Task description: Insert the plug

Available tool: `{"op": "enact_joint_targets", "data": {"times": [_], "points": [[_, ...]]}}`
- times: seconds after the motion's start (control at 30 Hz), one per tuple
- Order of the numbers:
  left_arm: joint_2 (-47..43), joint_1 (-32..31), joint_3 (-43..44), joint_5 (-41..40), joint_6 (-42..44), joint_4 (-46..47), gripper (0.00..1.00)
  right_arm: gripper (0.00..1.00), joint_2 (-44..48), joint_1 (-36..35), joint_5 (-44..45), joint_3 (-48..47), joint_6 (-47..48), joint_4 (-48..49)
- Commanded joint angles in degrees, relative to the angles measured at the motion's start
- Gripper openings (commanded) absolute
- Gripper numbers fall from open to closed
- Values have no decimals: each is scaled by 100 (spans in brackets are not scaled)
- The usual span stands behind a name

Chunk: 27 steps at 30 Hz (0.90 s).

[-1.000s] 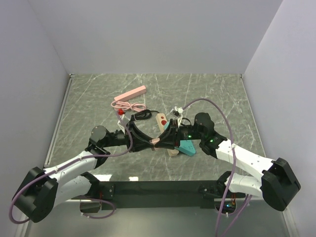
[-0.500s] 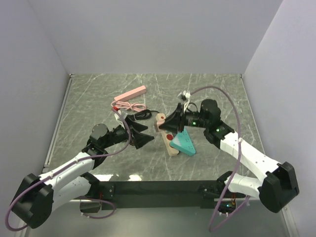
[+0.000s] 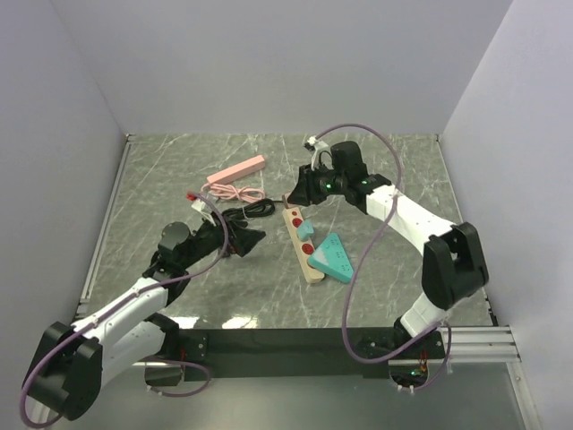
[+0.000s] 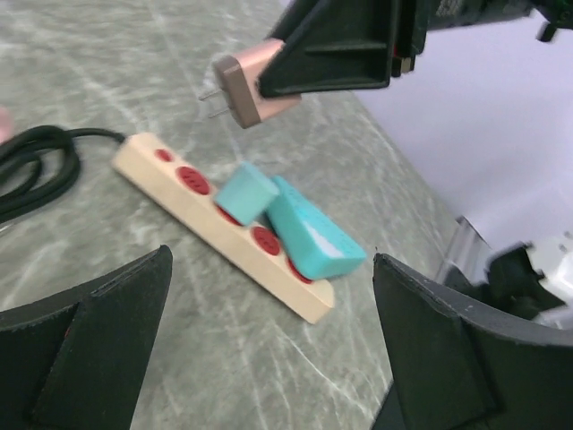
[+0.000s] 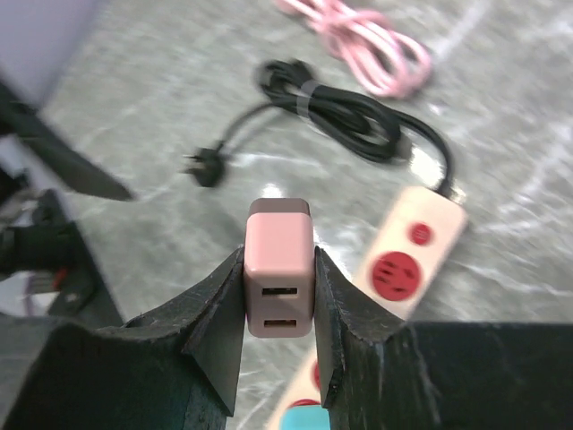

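My right gripper (image 3: 292, 193) is shut on a pink USB charger plug (image 5: 278, 269) and holds it in the air just above the far end of the beige power strip (image 3: 315, 266). In the left wrist view the plug (image 4: 246, 88) hangs tilted, prongs pointing left, over the strip (image 4: 295, 300). The strip has red sockets; a teal cube plug (image 3: 306, 228) and a teal wedge adapter (image 3: 333, 258) sit on its near half. My left gripper (image 3: 253, 237) is open and empty, on the table left of the strip.
The strip's black cord (image 3: 260, 209) is coiled behind it, with its plug (image 5: 204, 167) lying loose. A pink cable (image 3: 231, 193) and a pink bar (image 3: 237, 169) lie at the back left. Walls close off three sides.
My right gripper has moved from the strip's near half up and back to its far end, plug in its jaws. My left gripper has drawn back left, away from the strip.
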State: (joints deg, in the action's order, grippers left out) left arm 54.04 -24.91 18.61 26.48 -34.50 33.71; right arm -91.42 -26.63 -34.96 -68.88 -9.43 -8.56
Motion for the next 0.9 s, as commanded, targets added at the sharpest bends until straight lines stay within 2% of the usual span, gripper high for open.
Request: {"op": "enact_joint_targets", "data": {"times": [0.0,0.1,0.2,0.33,0.6,0.87], "points": [[-148,117,107,-1009,136,-435,100,0,-271,35,472,-581,284,-568],[18,493,230,-1321,93,-577,99,0,-587,-52,586,-914,214,-585],[369,855,388,-1145,-4,-498,99,0,-921,-149,831,-1327,187,-743],[625,856,477,-1364,110,-585,99,0,-1299,-167,1709,-1813,257,-1446],[801,882,336,-1374,198,-480,99,0,-957,-167,2019,-979,302,-1648],[1012,882,292,-1163,198,-313,99,0,-1106,-176,1958,-872,337,-1737]]}}
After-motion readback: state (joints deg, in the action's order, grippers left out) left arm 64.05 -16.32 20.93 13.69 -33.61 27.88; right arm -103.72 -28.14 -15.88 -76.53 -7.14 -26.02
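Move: From my right hand, which still holds the pink plug, the free socket nearest the power button is roughly 15 cm below, 2 cm ahead and 2 cm to the right. The cyan adapter in the next socket stands some 4 cm nearer to me and 2 cm farther right than that free socket. The black cable coil lies about 6 cm ahead and 11 cm left of my right hand. From my left hand the free socket is some 12 cm ahead, 13 cm right and 15 cm below. I lower the pink plug towards the free socket, about 10 cm with my right hand: first forward and down, then back, right and more steeply down, keeping my grip while tipping the fingers some 25 degrees towards the table. My empty left hand, staying wide open, swings forward and left and sinks about 6 cm, turning counter-clockwise. ##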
